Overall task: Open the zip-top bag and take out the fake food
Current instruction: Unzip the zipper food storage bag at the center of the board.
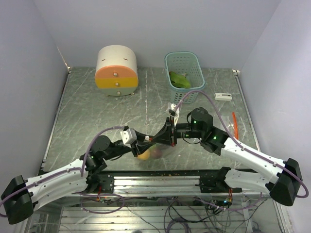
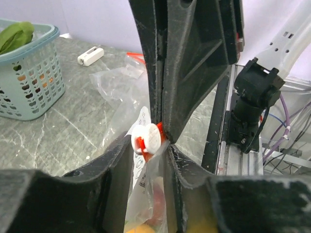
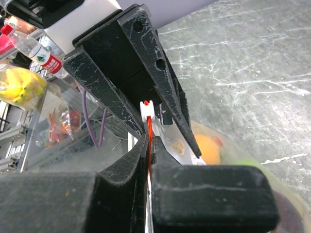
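The clear zip-top bag [image 1: 151,151] hangs between both grippers near the table's front edge. Through its film show fake food pieces: an orange fruit [image 1: 143,155] [image 3: 211,148] and a dark red-purple piece [image 1: 156,152]. My right gripper [image 3: 150,145] [image 1: 171,133] is shut on the bag's red zip strip [image 3: 148,131], just beside the white slider [image 2: 147,138] [image 3: 146,108]. My left gripper [image 2: 148,150] [image 1: 152,140] straddles the bag's top below the slider. Its jaws stand apart, and a gap shows beside the film. A flat green leafy piece [image 1: 179,79] lies in the basket.
A teal basket [image 1: 184,60] [image 2: 34,73] stands at the back, right of centre. A round cream-and-orange drawer box [image 1: 116,73] is at the back left. A small white device [image 1: 223,96] [image 2: 90,56] and a thin orange stick [image 1: 234,124] lie at the right.
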You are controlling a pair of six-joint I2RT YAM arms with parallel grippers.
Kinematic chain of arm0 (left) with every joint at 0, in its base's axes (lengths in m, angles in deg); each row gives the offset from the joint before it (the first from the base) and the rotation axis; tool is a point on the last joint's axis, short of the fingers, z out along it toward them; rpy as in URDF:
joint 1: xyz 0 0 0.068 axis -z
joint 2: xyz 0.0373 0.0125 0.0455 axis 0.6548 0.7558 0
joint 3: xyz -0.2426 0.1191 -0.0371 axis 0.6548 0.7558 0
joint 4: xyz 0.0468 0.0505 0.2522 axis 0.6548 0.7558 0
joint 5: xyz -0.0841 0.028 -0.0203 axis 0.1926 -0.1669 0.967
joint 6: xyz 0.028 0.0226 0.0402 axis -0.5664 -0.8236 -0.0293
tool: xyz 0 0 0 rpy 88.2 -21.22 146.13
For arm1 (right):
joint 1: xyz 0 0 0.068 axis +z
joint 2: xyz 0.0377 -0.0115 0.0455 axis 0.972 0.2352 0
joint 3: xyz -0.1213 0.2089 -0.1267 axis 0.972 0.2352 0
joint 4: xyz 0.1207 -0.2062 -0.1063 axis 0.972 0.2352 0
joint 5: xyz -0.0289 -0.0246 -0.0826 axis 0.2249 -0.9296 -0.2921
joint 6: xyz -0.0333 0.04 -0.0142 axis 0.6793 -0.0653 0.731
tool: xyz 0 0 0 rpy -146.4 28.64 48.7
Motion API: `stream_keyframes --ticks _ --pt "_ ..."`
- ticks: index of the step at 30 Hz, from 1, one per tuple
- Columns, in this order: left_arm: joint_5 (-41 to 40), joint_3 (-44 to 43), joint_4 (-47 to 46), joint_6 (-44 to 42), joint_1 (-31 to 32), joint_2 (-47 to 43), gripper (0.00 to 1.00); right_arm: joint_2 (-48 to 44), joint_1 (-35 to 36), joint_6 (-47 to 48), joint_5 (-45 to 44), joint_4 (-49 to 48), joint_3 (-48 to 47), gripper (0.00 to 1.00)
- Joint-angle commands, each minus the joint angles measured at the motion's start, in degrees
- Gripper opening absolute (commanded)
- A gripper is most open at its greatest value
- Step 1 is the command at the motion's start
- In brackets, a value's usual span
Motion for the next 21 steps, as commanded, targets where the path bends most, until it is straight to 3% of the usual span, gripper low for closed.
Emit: stream_keyframes --ticks 1,4,5,10,15,21 --pt "3.57 0.47 -4.58 1.85 -1.31 -1.46 0.35 0.47 0.3 0.42 -0.3 -0.77 -0.59 0.0" --pt "4.62 1.06 -4.65 2.45 -2.39 -2.3 0.11 1.21 0.3 0.68 -0.36 -0.8 -0.88 0.0" --pt "5.06 1.02 -4.53 2.52 -2.74 -2.22 0.07 1.48 0.31 0.64 -0.44 -1.1 -0.83 0.0" --pt "7.19 0.83 -6.11 3.18 -4.1 0.25 0.07 2.7 0.33 0.78 -0.32 -2.28 -1.17 0.02" --pt "8.68 1.13 -7.67 4.08 -5.08 1.6 0.07 3.08 0.31 0.88 -0.99 -3.6 -1.78 0.27" --pt "9.09 1.33 -7.39 4.46 -5.72 0.73 0.07 3.61 0.3 0.88 -1.02 -4.96 -2.69 0.3"
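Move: The zip's white end is almost at the left hand point, about 1 cm to its right and 1 cm above, between the half-open fingers. In the bag hanging beneath, the orange is roughly 12 cm below this hand and 2 cm left, neither ahead nor back, and the dark fruit about 13 cm below, 4 cm right and 1 cm ahead. From the right hand, which pinches the orange strip, the white end is about 3 cm left, 1 cm higher and level fore and aft. The left hand stays nearly in place beside the right fingertips and shuts its half-open fingers, pinching the orange strip right at its white end, while the right hand still holds the strip. With that grip made, the right fingers part to roughly a third open and let go of the strip, the right hand having eased only about 1 cm forward and 1 cm left, towards the left hand, with no real turn of either wrist. ##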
